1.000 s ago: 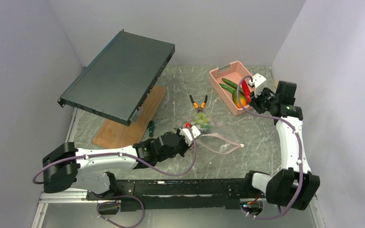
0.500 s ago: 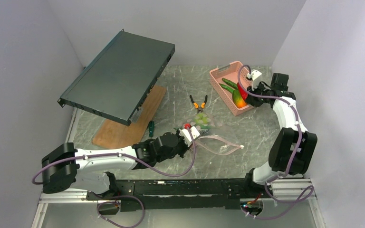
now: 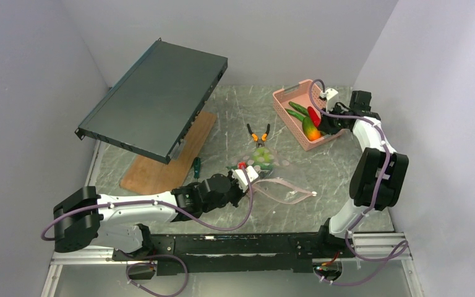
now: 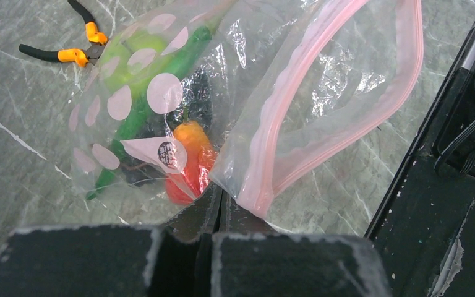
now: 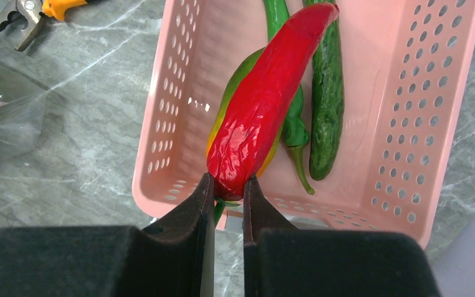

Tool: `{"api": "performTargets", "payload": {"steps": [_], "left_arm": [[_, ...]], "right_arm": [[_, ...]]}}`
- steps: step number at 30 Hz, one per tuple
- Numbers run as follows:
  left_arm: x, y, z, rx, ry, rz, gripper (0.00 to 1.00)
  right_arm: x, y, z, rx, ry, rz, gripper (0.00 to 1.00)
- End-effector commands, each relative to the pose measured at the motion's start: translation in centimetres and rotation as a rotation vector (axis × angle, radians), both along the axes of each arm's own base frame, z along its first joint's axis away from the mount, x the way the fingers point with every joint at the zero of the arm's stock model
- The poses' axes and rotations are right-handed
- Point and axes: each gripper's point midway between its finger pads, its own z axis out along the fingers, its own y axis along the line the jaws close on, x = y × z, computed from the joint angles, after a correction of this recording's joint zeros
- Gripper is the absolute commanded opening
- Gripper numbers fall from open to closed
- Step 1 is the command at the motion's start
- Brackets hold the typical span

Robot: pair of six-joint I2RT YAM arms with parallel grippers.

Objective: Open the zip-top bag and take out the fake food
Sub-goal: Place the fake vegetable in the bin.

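The clear zip-top bag (image 3: pixel 271 168) lies mid-table, its pink zip strip (image 4: pixel 321 80) gaping open. Inside it are a green apple (image 4: pixel 130 52), a green cucumber (image 4: pixel 161 93), dark grapes (image 4: pixel 195 99) and an orange-red piece (image 4: pixel 188 161). My left gripper (image 3: pixel 245 176) is shut on the bag's edge (image 4: pixel 221 195) near the strip's end. My right gripper (image 3: pixel 323 120) is shut on the stem end of a long red pepper (image 5: pixel 266 105) and holds it over the pink basket (image 5: pixel 167 136). A green cucumber (image 5: pixel 328 105) and an orange-green mango (image 3: pixel 310 130) lie in the basket.
Orange-handled pliers (image 3: pixel 259 133) lie just beyond the bag. A dark flat metal case (image 3: pixel 154 99) leans at the back left over a wooden board (image 3: pixel 161 167). A green screwdriver (image 3: pixel 196 166) lies by the board. The black base rail (image 4: pixel 457 154) runs along the near edge.
My right arm has moved down and slightly back, lowering the red pepper over the basket. The left gripper and the bag have barely moved.
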Motion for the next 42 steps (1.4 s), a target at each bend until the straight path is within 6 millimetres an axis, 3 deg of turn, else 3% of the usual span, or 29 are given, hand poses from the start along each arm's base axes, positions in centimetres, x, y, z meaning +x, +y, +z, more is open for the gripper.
{"api": "performTargets", "payload": {"steps": [1, 9, 14, 25, 34, 42], "left_arm": [[-0.1, -0.3, 1.7, -0.071, -0.003, -0.003, 0.0], [-0.2, -0.5, 1.5, -0.074, 0.006, -0.009, 0.0], [-0.2, -0.5, 1.4, -0.071, 0.01, -0.009, 0.0], [-0.3, -0.6, 1.3, -0.075, 0.016, -0.012, 0.0], [-0.4, -0.6, 1.3, -0.077, 0.016, -0.018, 0.0], [-0.6, -0.8, 1.4, -0.085, 0.023, -0.026, 0.0]], "right_arm": [[1.9, -0.1, 1.7, -0.001, -0.059, 0.01, 0.05], [2.4, 0.5, 0.3, -0.023, -0.021, 0.028, 0.08], [2.6, 0.8, -0.1, -0.037, -0.015, 0.031, 0.15], [2.7, 0.6, -0.6, -0.063, -0.005, 0.012, 0.49], [1.5, 1.6, 2.3, -0.033, -0.066, 0.03, 0.54], [-3.0, 4.8, 6.0, 0.048, -0.123, 0.15, 0.53]]}}
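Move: The red pepper is already pinched by its stem end in my right hand. The pink bin's middle lies about 9 cm ahead, 4 cm to the left and 9 cm below. In it the mango lies some 4 cm ahead and 4 cm left, the cucumber 9 cm ahead and 5 cm left; the pliers stand about 23 cm left, level with the hand. From my left hand the bin is roughly 29 cm ahead and 25 cm right. I ease the pepper down into the bin with my right hand, about 2.5 cm lower, a little forward and then left, and open the fingers to about half way to let it go. Once they are open I lift away some 5 cm, drawing back about 2 cm and slightly left. My left hand stays put, still pinching the bag by its opening. ##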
